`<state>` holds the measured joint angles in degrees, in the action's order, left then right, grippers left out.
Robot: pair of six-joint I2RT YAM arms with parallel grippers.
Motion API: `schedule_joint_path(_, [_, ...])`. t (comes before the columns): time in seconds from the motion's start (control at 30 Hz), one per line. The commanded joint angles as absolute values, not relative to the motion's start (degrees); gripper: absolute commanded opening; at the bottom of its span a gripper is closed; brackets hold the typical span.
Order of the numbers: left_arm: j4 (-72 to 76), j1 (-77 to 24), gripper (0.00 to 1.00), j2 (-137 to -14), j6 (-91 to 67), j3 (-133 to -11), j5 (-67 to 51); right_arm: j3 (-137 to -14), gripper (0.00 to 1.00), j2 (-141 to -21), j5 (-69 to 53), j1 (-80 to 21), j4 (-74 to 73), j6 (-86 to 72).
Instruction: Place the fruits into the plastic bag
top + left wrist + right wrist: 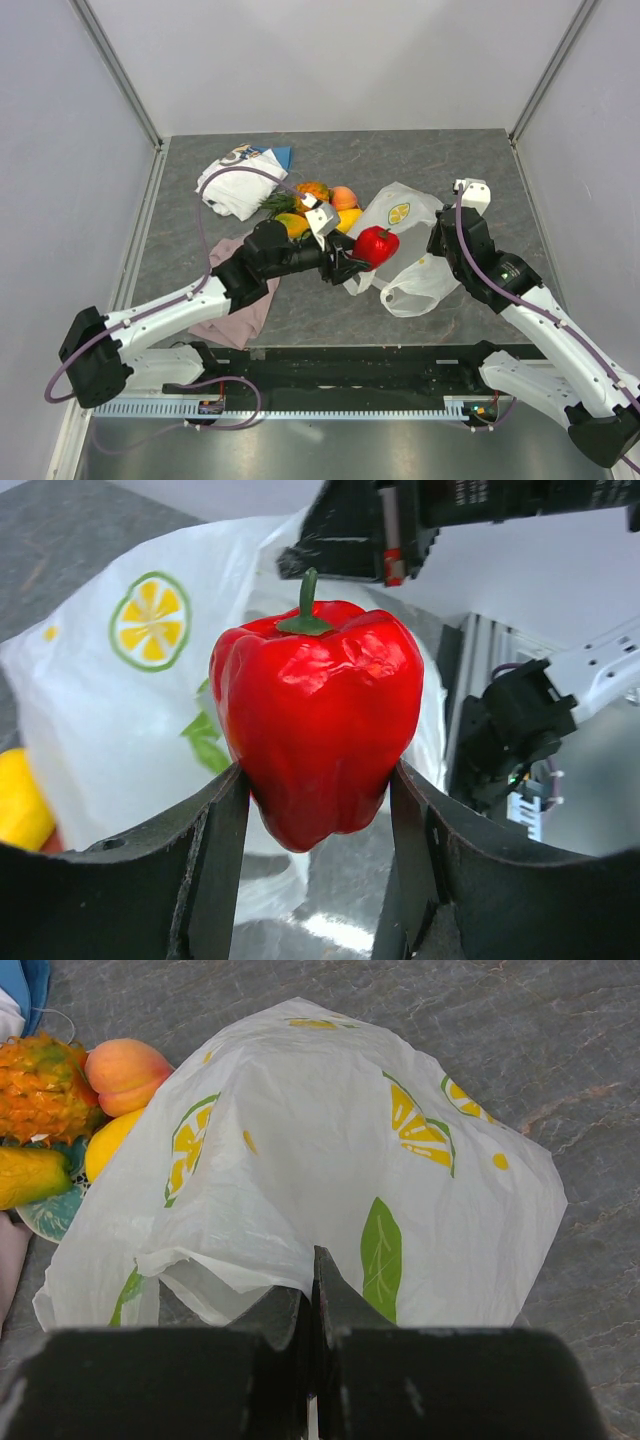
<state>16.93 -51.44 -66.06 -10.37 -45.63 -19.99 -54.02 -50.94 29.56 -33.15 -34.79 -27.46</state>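
Note:
My left gripper (360, 256) is shut on the glossy red pepper (377, 244) and holds it above the near left edge of the plastic bag (405, 214). In the left wrist view the pepper (315, 715) sits upright between both fingers (215, 850), with the lemon-print bag (110, 720) behind it. My right gripper (313, 1282) is shut on the bag's (330, 1140) near rim and holds it raised; it also shows in the top view (441, 243). The pineapple (303, 194), peach (344, 197) and two mangoes (293, 224) (349, 219) lie left of the bag.
A white folded cloth (238, 186) lies at the back left, a pink cloth (236, 300) under my left arm. A teal plate rim (45, 1218) shows beneath the fruits. Grey walls enclose the table on three sides.

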Motion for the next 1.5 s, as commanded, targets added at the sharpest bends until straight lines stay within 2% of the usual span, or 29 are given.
schedule_joint_path(0.0, [22.4,-53.9,0.42,-72.1,-15.1,-48.3,-23.9,-55.1,0.00,-50.3,29.4,-33.0,-34.6,-28.2])
schedule_joint_path(0.23, [24.7,-54.7,0.42,-81.6,-18.6,-51.7,-25.1,-55.1,0.00,-50.2,29.1,-33.0,-34.5,-28.3])
schedule_joint_path(0.47, [18.9,-54.9,0.42,-83.7,-13.6,-51.9,-7.6,-55.0,0.00,-49.6,29.1,-33.0,-34.6,-28.0])
schedule_joint_path(1.0, [23.0,-61.6,0.44,-97.9,-16.6,-62.0,-3.1,-53.3,0.00,-50.4,25.2,-33.0,-33.0,-29.1])
schedule_joint_path(1.23, [24.2,-61.6,0.53,-103.2,-18.9,-63.3,-3.5,-52.4,0.00,-50.5,24.8,-33.0,-31.9,-29.2])
schedule_joint_path(1.47, [24.7,-61.4,0.65,-103.1,-19.0,-62.1,-4.1,-51.7,0.00,-50.4,25.1,-33.0,-32.0,-29.3])
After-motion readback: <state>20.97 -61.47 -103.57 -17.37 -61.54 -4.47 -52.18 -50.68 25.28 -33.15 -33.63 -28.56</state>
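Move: The left hand holds the red pepper; the plastic bag's open mouth lies about 12 cm to its right, 3 cm ahead and some 14 cm below. From the right hand, which is pinching the bag's upper rim, the mouth is roughly 5 cm left, 3 cm back and 9 cm lower. On the plate, the yellow mango lies about 17 cm ahead of the left hand and 3 cm left, the peach some 24 cm ahead and 5 cm left, both about 21 cm below. Down and to the right in steps, the left hand carries the pepper into the bag's mouth: first down and right, then a few centimetres forward, then right again under the right gripper and a last bit down, about 15 cm down and 12 right in all. Its fingers dip some 15 degrees and keep their hold; the right hand keeps pinching the rim, shifting about a centimetre left and down. ##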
